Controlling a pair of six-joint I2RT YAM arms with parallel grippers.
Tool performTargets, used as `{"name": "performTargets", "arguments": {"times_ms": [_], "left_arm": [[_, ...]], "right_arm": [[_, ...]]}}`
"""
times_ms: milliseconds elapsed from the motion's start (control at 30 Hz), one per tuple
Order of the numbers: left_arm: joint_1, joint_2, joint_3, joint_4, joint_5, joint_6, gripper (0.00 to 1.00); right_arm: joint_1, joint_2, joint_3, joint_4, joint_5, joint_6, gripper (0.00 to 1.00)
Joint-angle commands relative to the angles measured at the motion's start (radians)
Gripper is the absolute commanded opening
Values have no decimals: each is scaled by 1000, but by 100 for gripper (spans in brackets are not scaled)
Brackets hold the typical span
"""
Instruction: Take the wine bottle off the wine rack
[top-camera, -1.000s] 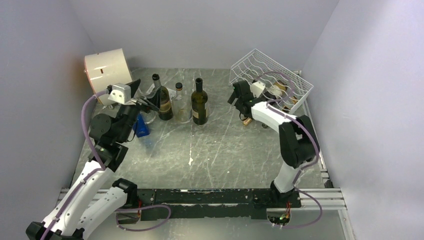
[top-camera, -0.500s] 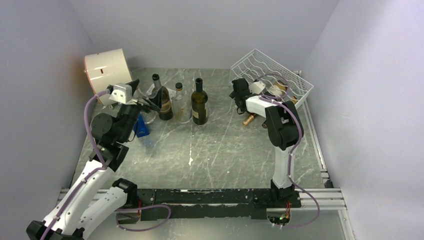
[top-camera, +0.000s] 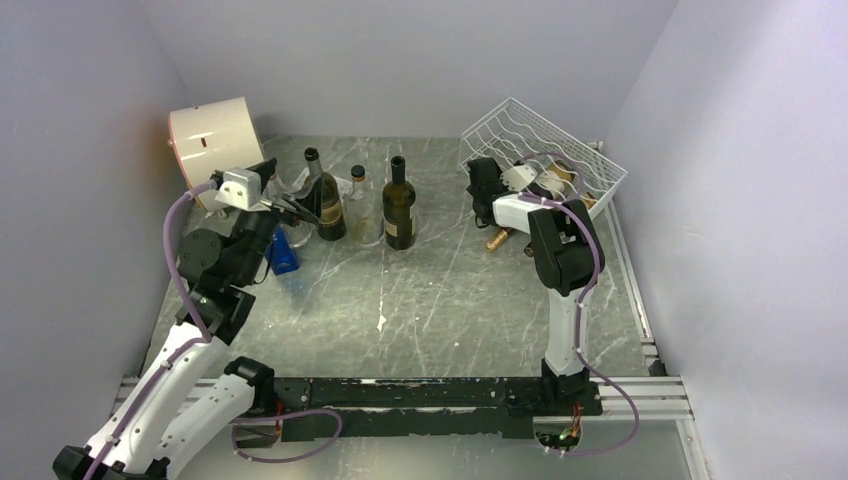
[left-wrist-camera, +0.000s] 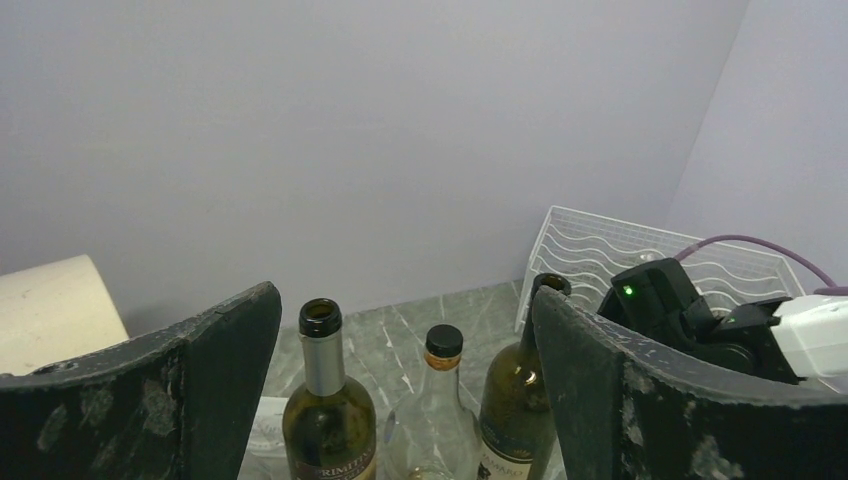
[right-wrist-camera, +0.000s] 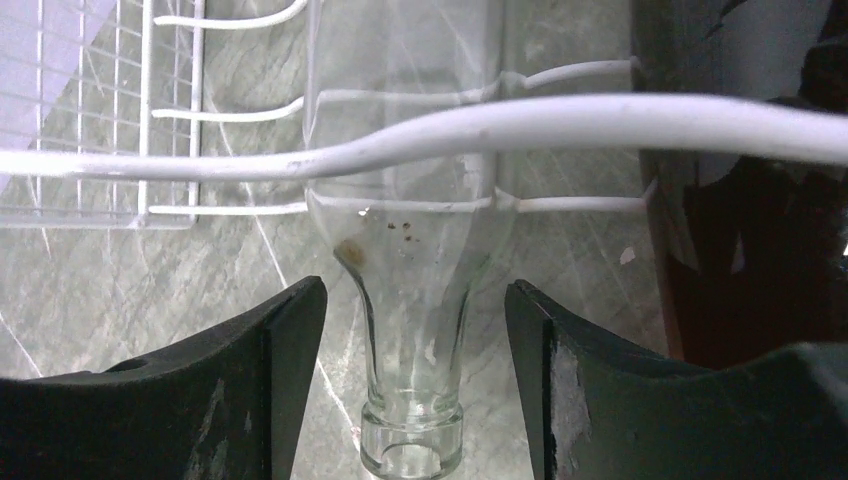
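The white wire wine rack (top-camera: 545, 145) stands tilted at the back right. A clear glass wine bottle (right-wrist-camera: 410, 230) lies in one of its cradles under a rack wire (right-wrist-camera: 560, 120), neck toward me. My right gripper (top-camera: 480, 183) is at the rack's front edge. In the right wrist view this gripper (right-wrist-camera: 412, 292) is open, one finger on each side of the bottle's neck, with a gap on both sides. My left gripper (top-camera: 288, 198) hangs open at the back left, and in its own view (left-wrist-camera: 405, 295) nothing is between the fingers.
A green bottle (top-camera: 326, 205), a small clear capped bottle (top-camera: 358, 185) and a dark bottle (top-camera: 400, 205) stand upright mid-table. A dark bottle (right-wrist-camera: 740, 270) lies in the rack beside the clear one; a gold-topped neck (top-camera: 498, 239) pokes out below. A cream drum (top-camera: 212, 140) sits far left.
My right arm has pushed forward to the rack and its fingers have narrowed around the clear bottle's neck. The left gripper has opened a little wider and otherwise stayed put.
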Motion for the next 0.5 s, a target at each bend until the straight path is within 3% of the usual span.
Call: {"name": "performTargets", "arguments": {"times_ms": [0,267,467], "left_arm": [[40,-4,11,31,34,3,99],[50,0,8,36,44,4,100],[50,15,10,34,68,-9,99]], "right_arm": [[-10,20,5,26,51,46,69],[-11,28,20,39,-46,61,38],[4,-26,-33,75,-68,65,28]]}}
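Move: The clear bottle lies in the rack with its neck already between the right hand's open fingers; its middle is about 7 cm ahead and 5 cm to the right, nearly level. The dark gold-capped bottle in the next slot lies roughly 3 cm back and 7 cm right, and the rack's front wire crosses some 3 cm ahead and 5 cm up. From the left hand the clear bottle is about 30 cm ahead, 48 cm right and 37 cm below. Closing steadily from about two-thirds open to two-fifths, the right fingers come in from both sides and pinch the clear bottle's neck just behind its rim, where the closing stops. The hand itself barely travels, easing less than 1 cm to its left and slightly forward and down, with a roll of about 5 degrees that lifts its left side. ##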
